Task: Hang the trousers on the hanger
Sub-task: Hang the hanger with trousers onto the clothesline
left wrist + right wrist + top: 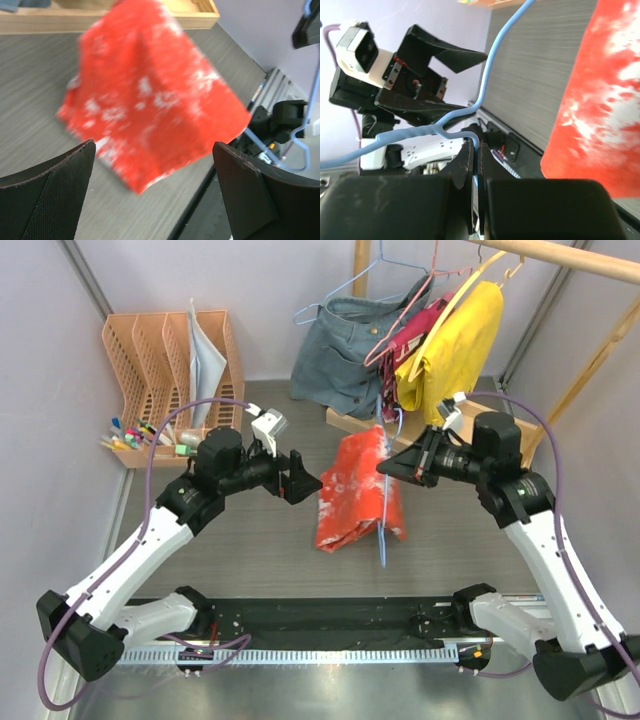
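Note:
The red-orange trousers (pixel 355 495) with white splotches hang folded at the table's middle and appear draped over the light-blue wire hanger (pixel 384 525). My right gripper (pixel 393 466) is shut on the hanger's wire just right of the cloth. In the right wrist view the hanger (pixel 487 70) runs into the shut right gripper (pixel 476 146), with the trousers (pixel 600 100) to the right. My left gripper (pixel 302 480) stands open just left of the trousers, apart from them. Its wrist view shows the trousers (pixel 150 90) ahead of the empty left gripper (pixel 155 167) and the hanger (pixel 306 131) at the right.
At the back a wooden rail (pixel 560 255) carries a grey-blue denim garment (pixel 340 350) and a yellow garment (pixel 460 340) on other hangers. The rack's wooden base (pixel 350 422) lies just behind the trousers. An orange file rack (pixel 170 350) and pens (pixel 140 435) stand at the back left.

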{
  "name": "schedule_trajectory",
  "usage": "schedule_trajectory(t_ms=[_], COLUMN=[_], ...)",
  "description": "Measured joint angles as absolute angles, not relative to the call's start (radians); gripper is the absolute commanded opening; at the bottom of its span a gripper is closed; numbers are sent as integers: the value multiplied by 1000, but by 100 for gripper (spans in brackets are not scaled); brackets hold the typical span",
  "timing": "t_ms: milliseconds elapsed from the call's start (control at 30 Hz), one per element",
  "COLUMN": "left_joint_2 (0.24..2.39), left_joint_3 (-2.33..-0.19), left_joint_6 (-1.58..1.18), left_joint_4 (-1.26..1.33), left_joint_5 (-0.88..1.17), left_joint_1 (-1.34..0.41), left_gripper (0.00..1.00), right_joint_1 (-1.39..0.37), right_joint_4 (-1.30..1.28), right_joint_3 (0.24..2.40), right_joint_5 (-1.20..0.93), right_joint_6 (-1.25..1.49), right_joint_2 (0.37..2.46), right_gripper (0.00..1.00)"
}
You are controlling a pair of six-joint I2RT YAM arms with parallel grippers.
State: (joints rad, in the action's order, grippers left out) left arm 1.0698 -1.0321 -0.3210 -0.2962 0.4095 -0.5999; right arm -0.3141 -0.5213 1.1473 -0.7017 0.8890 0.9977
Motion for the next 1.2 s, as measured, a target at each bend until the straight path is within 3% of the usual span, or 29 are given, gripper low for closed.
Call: schedule_trajectory(t_ms=[267,567,1200], left_joint_2=[1033,1036,978], left_joint_3=[-1038,-1055,-1065], left_joint_6=[-180,-89,-65], left_joint_4=[-331,-381,-405], left_joint_5=[335,321,293], left_joint_1=[-600,-600,-600], left_gripper=[100,100,100], right_joint_1=[-199,-56,54], right_joint_4=[-801,-942,-992], right_joint_3=[1188,1261,1855], right_joint_5=[-574,-505,-312], right_joint_6=[786,772,828], right_joint_2=[854,733,1137], right_gripper=[1,1,1])
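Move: The right hand already holds the hanger with the red trousers; the clothesline's free stretch lies roughly 20 cm ahead, 22 cm to its right and 18 cm above. The yellow garment hangs about 18 cm ahead and 12 cm right, some 4 cm lower than the hand; the denim shorts are about 20 cm ahead, 8 cm left and 8 cm lower. From the empty left hand the same stretch is some 20 cm ahead, 37 cm right and 22 cm up. Still pinching the hanger, the right hand swings 15 cm right, turning clockwise, then climbs 13 cm and forward towards the clothesline. ##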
